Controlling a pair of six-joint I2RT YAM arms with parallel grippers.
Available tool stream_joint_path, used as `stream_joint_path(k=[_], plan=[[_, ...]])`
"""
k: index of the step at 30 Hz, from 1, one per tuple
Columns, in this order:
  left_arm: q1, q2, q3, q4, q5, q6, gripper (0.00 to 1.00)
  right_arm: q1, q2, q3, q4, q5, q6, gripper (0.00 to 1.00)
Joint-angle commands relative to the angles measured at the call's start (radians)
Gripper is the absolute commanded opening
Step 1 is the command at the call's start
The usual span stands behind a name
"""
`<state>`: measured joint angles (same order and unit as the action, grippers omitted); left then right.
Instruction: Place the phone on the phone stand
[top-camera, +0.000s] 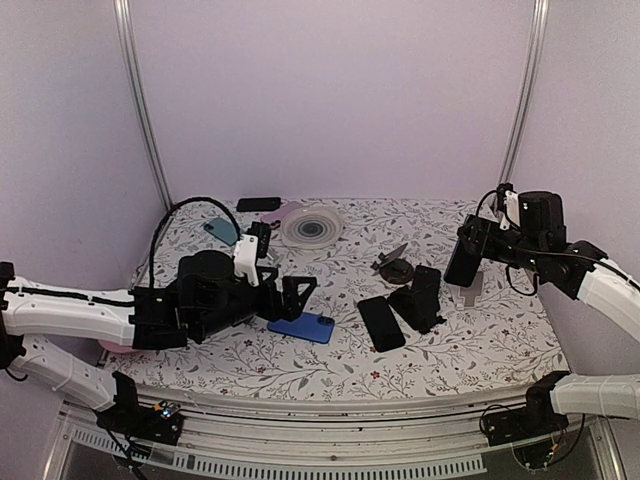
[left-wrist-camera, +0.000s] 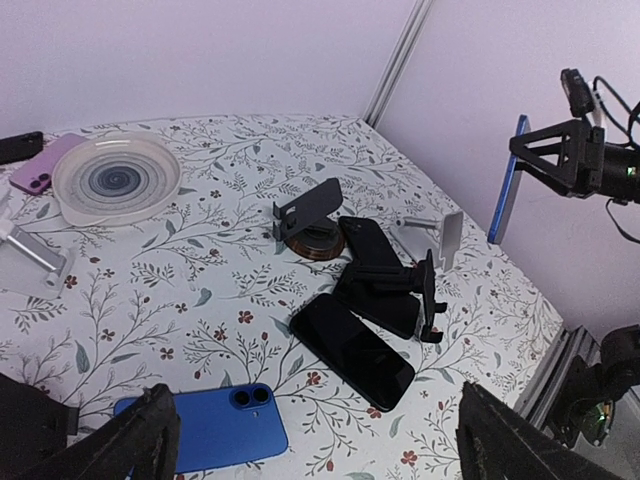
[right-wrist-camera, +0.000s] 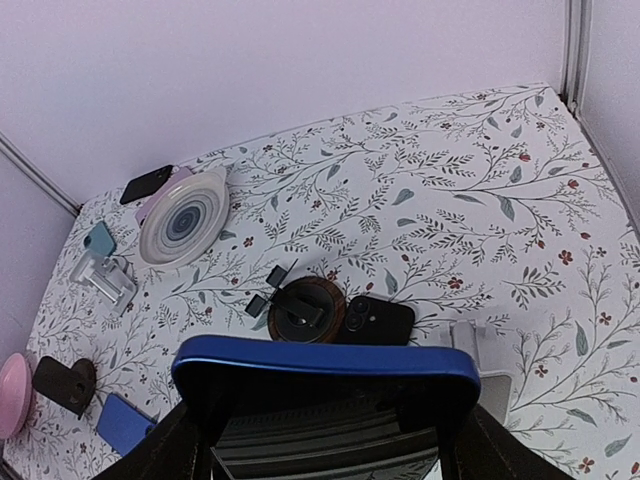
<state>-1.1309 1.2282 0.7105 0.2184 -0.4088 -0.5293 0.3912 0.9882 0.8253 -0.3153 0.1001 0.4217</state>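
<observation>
My right gripper (top-camera: 466, 252) hangs above the table's right side, shut on the phone (top-camera: 461, 264), a dark-screened phone with a blue rim (right-wrist-camera: 325, 362) that stands on edge and is clear of the table. Below it stand three phone stands: a round wooden-based one (right-wrist-camera: 305, 312), a silver one (top-camera: 470, 289) and a black one (left-wrist-camera: 426, 296) with a black phone leaning on it. My left gripper (left-wrist-camera: 320, 452) hovers open and empty over the left middle of the table, high above a blue phone (left-wrist-camera: 205, 428) lying camera-side up.
A black phone (top-camera: 381, 322) lies flat in the middle. At the back left are a white swirl plate (top-camera: 312, 226), a teal phone (top-camera: 221, 231), a pink phone (left-wrist-camera: 38, 168), a black phone (top-camera: 258, 204) and another silver stand (left-wrist-camera: 35, 258).
</observation>
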Motion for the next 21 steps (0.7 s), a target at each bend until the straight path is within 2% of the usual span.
stream_joint_path(k=[1,10,17,21], plan=[[0.019,-0.019,-0.018,-0.005,-0.008,-0.009,0.97,-0.009,-0.025,0.006,0.005,0.087,-0.032,0.09],[0.027,-0.013,-0.019,0.003,0.008,-0.007,0.97,-0.023,0.034,-0.021,0.034,0.217,-0.096,0.09],[0.033,-0.003,-0.015,0.008,0.029,-0.006,0.97,-0.107,0.108,-0.109,0.245,0.130,-0.169,0.09],[0.034,-0.007,-0.012,-0.004,0.034,-0.006,0.97,-0.113,0.148,-0.128,0.320,0.138,-0.223,0.08]])
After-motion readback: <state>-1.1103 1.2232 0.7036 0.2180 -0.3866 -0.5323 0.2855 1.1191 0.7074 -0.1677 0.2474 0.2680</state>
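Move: The white phone stand that the right hand's phone is meant for stands about 4 cm ahead of that hand, 4 cm to its right and some 19 cm below. The black stand is about 6 cm to the hand's left and 1 cm back; the round-based stand is some 9 cm ahead and 11 cm left; a black phone lies about 6 cm back and 16 cm left. From the left hand the white stand is roughly 13 cm ahead and 41 cm right. Fingers still gripping the blue-edged phone by its sides, the right hand carries it towards the white phone stand, first slowly right, then faster and mostly down with some forward: about 6 cm each to the right and down, 3 cm forward. On the way the wrist rolls its left side down by about 15 degrees and turns some 10 degrees clockwise. ##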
